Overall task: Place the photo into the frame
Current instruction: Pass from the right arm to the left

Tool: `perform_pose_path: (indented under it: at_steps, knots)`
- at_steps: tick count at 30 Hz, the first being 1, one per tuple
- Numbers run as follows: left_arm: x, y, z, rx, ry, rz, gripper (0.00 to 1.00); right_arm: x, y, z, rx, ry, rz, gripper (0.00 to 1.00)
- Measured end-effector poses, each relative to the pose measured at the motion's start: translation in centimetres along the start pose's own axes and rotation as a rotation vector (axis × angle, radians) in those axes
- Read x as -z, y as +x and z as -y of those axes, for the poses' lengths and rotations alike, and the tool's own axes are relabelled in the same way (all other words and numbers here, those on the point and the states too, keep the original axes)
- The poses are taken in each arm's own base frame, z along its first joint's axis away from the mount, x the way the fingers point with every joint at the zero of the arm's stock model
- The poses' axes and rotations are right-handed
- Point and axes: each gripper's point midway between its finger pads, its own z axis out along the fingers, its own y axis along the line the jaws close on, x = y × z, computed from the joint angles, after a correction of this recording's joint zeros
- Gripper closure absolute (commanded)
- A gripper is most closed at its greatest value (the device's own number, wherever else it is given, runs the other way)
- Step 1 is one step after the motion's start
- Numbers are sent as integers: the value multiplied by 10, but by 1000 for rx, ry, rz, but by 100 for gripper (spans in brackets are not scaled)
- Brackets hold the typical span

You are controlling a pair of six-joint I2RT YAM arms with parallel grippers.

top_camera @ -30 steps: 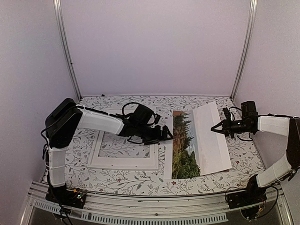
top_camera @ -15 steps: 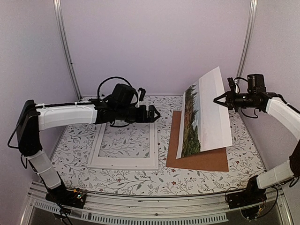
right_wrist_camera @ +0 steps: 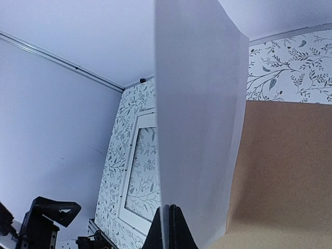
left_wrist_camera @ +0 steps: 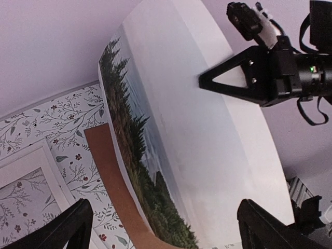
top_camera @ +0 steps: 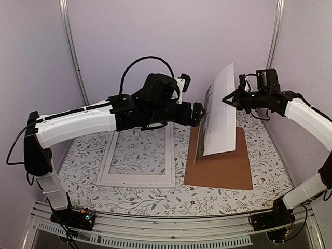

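Note:
The photo [top_camera: 220, 119] hangs nearly upright above the brown backing board [top_camera: 223, 168]. Its landscape side faces left. My right gripper [top_camera: 225, 99] is shut on its upper right edge. In the right wrist view the sheet [right_wrist_camera: 197, 104] runs edge-on into the closed fingertips [right_wrist_camera: 167, 228]. My left gripper [top_camera: 198, 115] is open just left of the photo. In the left wrist view its fingers [left_wrist_camera: 67, 228] stand wide apart, with the photo [left_wrist_camera: 197, 135] ahead between them and touching neither. The white frame [top_camera: 137, 181] lies flat on the table to the left.
The backing board [right_wrist_camera: 290, 171] lies flat on the floral tablecloth [top_camera: 155, 199] under the photo's lower edge. The frame's border [right_wrist_camera: 128, 171] shows beyond the sheet in the right wrist view. White walls and metal rails [top_camera: 72, 52] close in the back and sides.
My right gripper lifted the photo off the backing board and swung it upright, moving left. The left arm rose from over the frame and reached right, up to the photo's left edge.

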Motion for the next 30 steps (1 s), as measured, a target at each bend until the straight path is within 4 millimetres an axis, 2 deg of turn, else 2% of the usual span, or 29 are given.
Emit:
perform_pose_path:
  at_steps: [4, 9, 14, 17, 21, 30]
  knots:
    - [-6, -13, 25, -23, -43, 24, 0, -17, 12, -5, -15, 35, 28, 100]
    - [-22, 12, 43, -92, -109, -32, 0, -27, 18, -14, -28, 89, 89, 100]
    - [-29, 34, 44, -153, -158, -81, 0, -29, 4, -26, -33, 135, 159, 100]
    - [-28, 31, 43, -164, -167, -79, 0, -30, -2, -30, -37, 153, 192, 100]
    - [-28, 23, 48, -163, -156, -62, 0, -34, 0, -29, -37, 176, 203, 100]
    - [-32, 23, 48, -171, -162, -59, 0, -40, 4, -26, -43, 194, 198, 100]
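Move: The photo hangs from the right fingers; its middle is about 2 cm back, 3 cm to the left and 5 cm below that hand. From the empty left hand it lies some 5 cm ahead, 6 cm to the right and 5 cm lower, with the right gripper 7 cm ahead and 9 cm to the right, about level. On the table some 28 cm below the left hand, the brown board lies 2 cm back and 9 cm right, the frame 2 cm back and 20 cm left. Closing in from both sides, the left hand goes about 5 cm right towards the photo's near part, easing slightly back and down after a small rise, rolling its left side up a little with fingers wide open. The right hand keeps its pinch and carries the photo some 4 cm left and slightly forward, turning about 15 degrees clockwise; both then almost stand still. ##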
